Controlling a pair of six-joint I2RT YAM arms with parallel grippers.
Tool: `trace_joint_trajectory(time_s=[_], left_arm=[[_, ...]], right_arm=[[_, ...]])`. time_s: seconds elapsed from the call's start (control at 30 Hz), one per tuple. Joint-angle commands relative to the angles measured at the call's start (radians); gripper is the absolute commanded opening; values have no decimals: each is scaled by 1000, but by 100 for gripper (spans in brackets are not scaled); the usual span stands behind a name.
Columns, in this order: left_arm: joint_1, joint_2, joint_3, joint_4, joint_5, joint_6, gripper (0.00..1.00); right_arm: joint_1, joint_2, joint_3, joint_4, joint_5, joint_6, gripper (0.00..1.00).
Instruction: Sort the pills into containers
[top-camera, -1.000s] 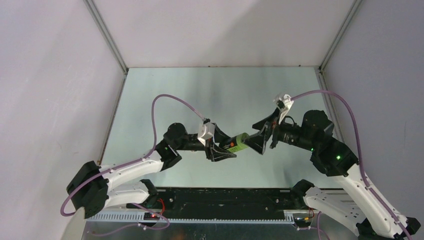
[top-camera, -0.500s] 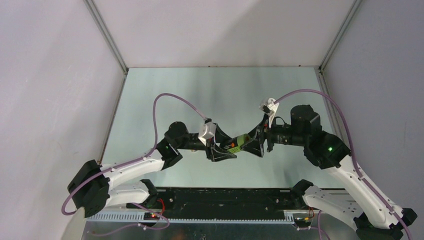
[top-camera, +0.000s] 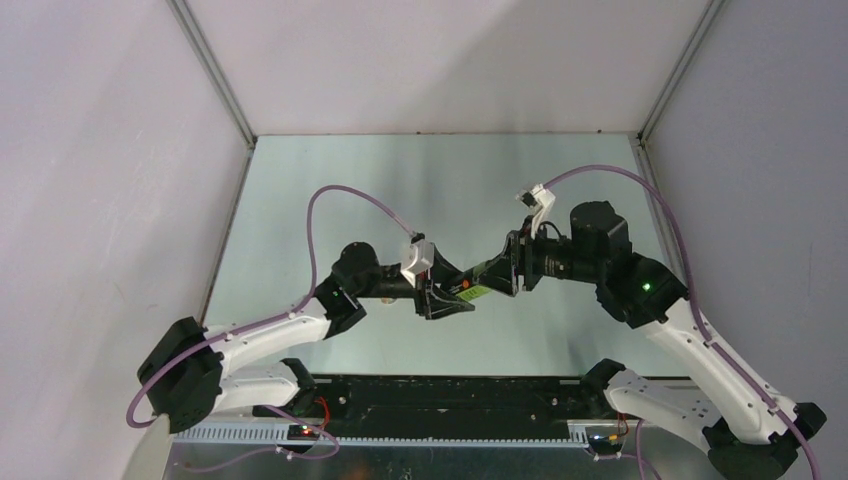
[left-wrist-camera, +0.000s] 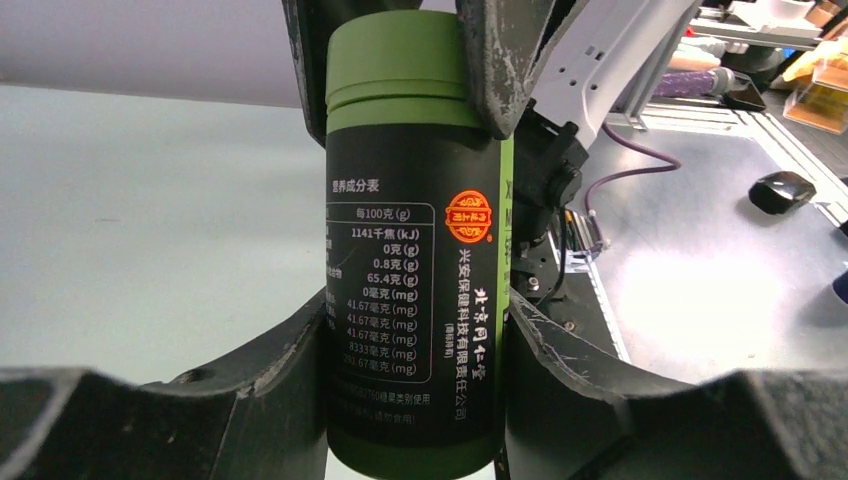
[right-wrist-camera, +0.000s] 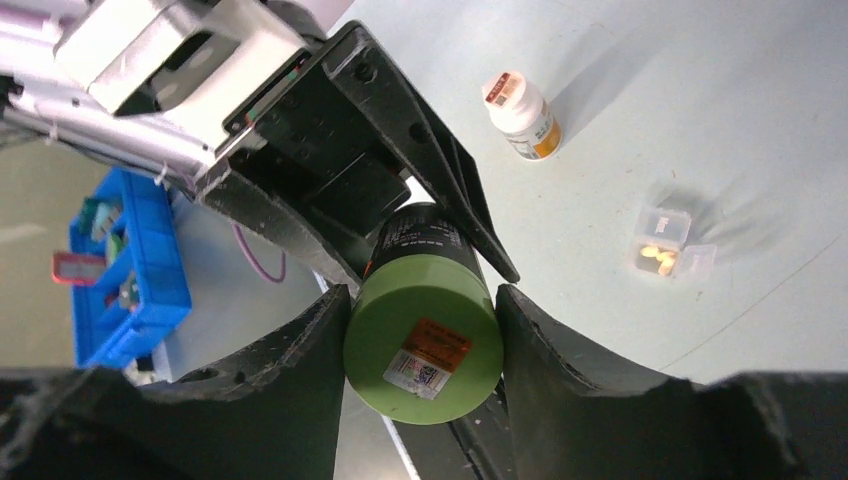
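A dark bottle (left-wrist-camera: 415, 250) with a green cap (right-wrist-camera: 423, 340) hangs in mid-air between the two arms, lying roughly level (top-camera: 470, 291). My left gripper (left-wrist-camera: 415, 312) (top-camera: 446, 296) is shut on the bottle's lower body. My right gripper (right-wrist-camera: 423, 298) (top-camera: 505, 271) has come in from the cap end, and its fingers (left-wrist-camera: 500, 60) press the cap on both sides. The containers, a small translucent pill box (right-wrist-camera: 668, 243), lie on the table below with yellow pills (right-wrist-camera: 655, 256) in one compartment. In the top view the arms hide the box.
A small white bottle (right-wrist-camera: 520, 115) with an orange label stands on the table (top-camera: 400, 190) beyond the pill box. A blue bin (right-wrist-camera: 130, 270) sits off the table's edge. Walls enclose the table at left, right and back.
My right gripper has moved left over the bottle's green cap and its jaws have closed in on it. The left gripper and the bottle have stayed put.
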Motion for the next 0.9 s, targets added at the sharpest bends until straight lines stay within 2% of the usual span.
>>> trace_joint_trajectory(time_s=[0.0, 0.2, 0.27, 0.33, 0.37, 0.4, 0.43, 0.5, 0.67, 0.73, 0.87], left_arm=[[-9, -21, 36, 56, -47, 23, 0], [-10, -22, 7, 92, -198, 17, 0], [-10, -20, 1, 109, -224, 11, 0], [-11, -20, -1, 110, -244, 8, 0], [-10, -21, -2, 110, -252, 7, 0], [-11, -24, -8, 110, -257, 5, 0], [-10, -27, -15, 110, -259, 3, 0], [-10, -34, -25, 121, -261, -5, 0], [-10, -24, -33, 172, -211, -50, 0], [-10, -16, -29, 198, -177, -69, 0], [-10, 1, -17, 229, -85, -101, 0]], right_arm=[[0, 33, 32, 66, 146, 168, 37], [103, 64, 32, 96, 526, 377, 37], [124, 84, 36, 124, 557, 403, 38], [127, 100, 42, 144, 540, 400, 48], [126, 97, 45, 147, 528, 382, 62], [126, 84, 44, 149, 524, 347, 69], [126, 72, 44, 149, 512, 321, 81], [119, 30, 39, 150, 453, 224, 90], [63, -110, 5, 110, 207, -51, 94], [47, -158, -20, 104, 96, -107, 94], [31, -195, -34, 81, -21, -175, 94]])
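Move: The right hand is already closed on the green bottle's cap, whose middle lies about 1 cm to the hand's left, at its height. From the right hand, the pill box stands some 9 cm ahead, 6 cm left and 27 cm below; the white bottle is roughly 3 cm ahead, 19 cm left and 24 cm below. The cap lies about 2 cm ahead, 6 cm right and 3 cm above the left hand, which holds the green bottle's body. Keeping its pinch on the cap, the right hand swings about 5 cm forward while its wrist turns some 25 degrees clockwise and rolls the cap clockwise as seen from the cap's end; the left hand keeps its grip on the bottle body and goes forward 4 cm with it. The right fingers then open wide and let go of the cap, and that hand draws back, up and a little to the right, its wrist turning back, while the left lifts slightly and eases back. ##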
